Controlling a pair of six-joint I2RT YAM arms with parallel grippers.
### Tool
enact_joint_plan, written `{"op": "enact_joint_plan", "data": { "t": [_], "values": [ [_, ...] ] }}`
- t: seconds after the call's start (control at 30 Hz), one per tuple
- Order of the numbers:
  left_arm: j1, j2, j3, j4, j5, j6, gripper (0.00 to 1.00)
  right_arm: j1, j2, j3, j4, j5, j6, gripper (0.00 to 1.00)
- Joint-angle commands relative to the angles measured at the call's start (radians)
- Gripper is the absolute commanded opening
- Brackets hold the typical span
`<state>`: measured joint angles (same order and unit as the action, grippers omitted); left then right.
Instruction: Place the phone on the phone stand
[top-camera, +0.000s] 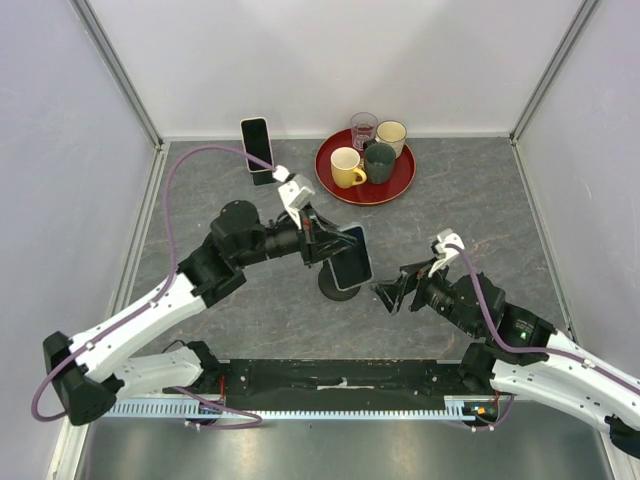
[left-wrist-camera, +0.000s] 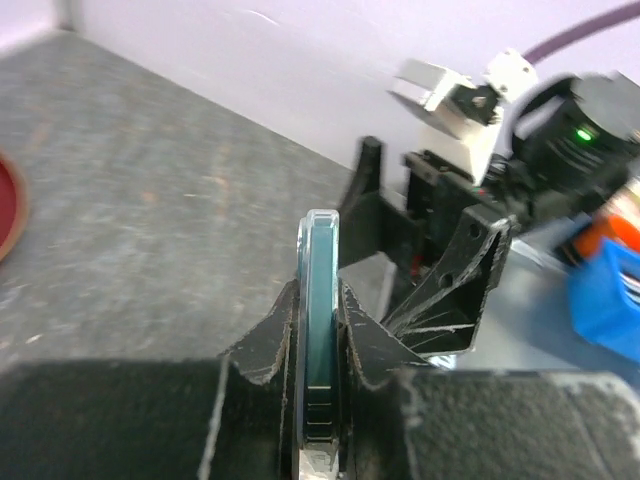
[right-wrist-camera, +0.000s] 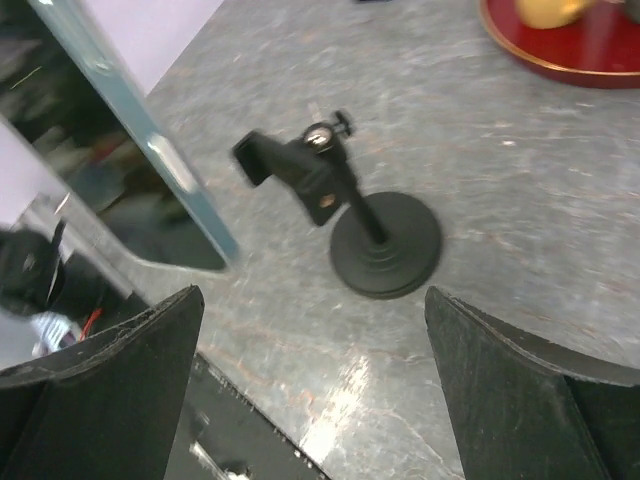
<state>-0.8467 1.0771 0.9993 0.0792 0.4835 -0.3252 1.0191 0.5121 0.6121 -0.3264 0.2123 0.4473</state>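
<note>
My left gripper (top-camera: 335, 250) is shut on a blue-edged phone (top-camera: 353, 258) and holds it in the air just above the black phone stand (top-camera: 336, 287). In the left wrist view the phone (left-wrist-camera: 320, 250) stands edge-on, and the left gripper (left-wrist-camera: 320, 305) has a finger pressed on each face. The right wrist view has the phone (right-wrist-camera: 120, 150) at upper left, apart from the phone stand (right-wrist-camera: 385, 245), whose clamp head (right-wrist-camera: 300, 175) is empty. Just right of the stand, my right gripper (top-camera: 392, 297) is wide open; in its own view the right gripper (right-wrist-camera: 312, 300) holds nothing.
A second phone (top-camera: 257, 143) leans upright at the back left near the wall. A red tray (top-camera: 330, 178) at the back centre carries several mugs and a glass. A black rail (top-camera: 340, 380) runs along the near edge between the arm bases.
</note>
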Motion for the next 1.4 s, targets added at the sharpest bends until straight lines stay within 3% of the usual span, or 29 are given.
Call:
{"op": "enact_joint_plan", "data": {
  "t": [0.0, 0.23, 0.43, 0.53, 0.77, 1.0, 1.1, 1.13, 1.2, 1.37],
  "values": [
    [0.000, -0.127, -0.016, -0.022, -0.398, 0.066, 0.02, 0.001, -0.038, -0.032, 0.022, 0.266, 0.131, 0.98],
    [0.001, -0.270, -0.022, -0.160, -0.690, 0.078, 0.02, 0.003, 0.118, -0.046, 0.239, 0.119, 0.088, 0.98],
    [0.003, -0.345, -0.048, -0.151, -0.801, 0.089, 0.02, 0.003, 0.375, 0.029, 0.342, 0.136, 0.068, 0.82],
    [0.003, -0.330, -0.038, -0.125, -0.795, 0.095, 0.02, 0.003, 0.471, 0.072, 0.342, 0.162, 0.048, 0.73],
    [0.003, -0.238, 0.018, -0.084, -0.747, 0.109, 0.02, 0.007, 0.531, 0.087, 0.386, 0.179, 0.013, 0.48],
    [0.006, -0.206, -0.031, 0.002, -0.565, 0.205, 0.02, 0.007, 0.525, 0.089, 0.329, 0.208, -0.059, 0.33],
    [0.014, -0.221, -0.076, 0.034, -0.505, 0.218, 0.02, 0.007, 0.522, 0.097, 0.296, 0.208, -0.122, 0.17],
    [0.017, -0.230, -0.088, 0.036, -0.494, 0.216, 0.02, 0.006, 0.528, 0.101, 0.291, 0.207, -0.137, 0.07],
    [0.020, -0.239, -0.094, 0.036, -0.467, 0.222, 0.02, -0.002, 0.532, 0.121, 0.273, 0.164, -0.172, 0.00],
    [0.031, -0.275, -0.116, 0.050, -0.425, 0.219, 0.02, -0.030, 0.543, 0.167, 0.222, 0.062, -0.295, 0.00]
  ]
}}
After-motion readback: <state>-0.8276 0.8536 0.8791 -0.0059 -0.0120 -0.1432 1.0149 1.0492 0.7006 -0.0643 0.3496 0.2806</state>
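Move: The phone stand's middle is about 7 cm ahead of the open right gripper, 9 cm to its left and some 10 cm below, with its clamp arm reaching back towards these fingers. The phone held by the left gripper hangs over it, about 2 cm ahead of the right hand, 8 cm left and 8 cm above; the red tray is some 36 cm ahead, 1 cm left and 17 cm below. From the left hand the stand is about 4 cm ahead, 1 cm right and 20 cm down. The left hand, still gripping the phone, swings it aside, some 13 cm left and 5 cm forward while turning about 40 degrees counter-clockwise, then comes back right by about 5 cm, sinking a little and unwinding part of the turn. The right hand, after a slight shift forward and right, goes forward, left and down (about 7, 5 and 5 cm overall), closes on the near right end of the stand's clamp to pinch it, and rolls its left side down by some 15 degrees. ##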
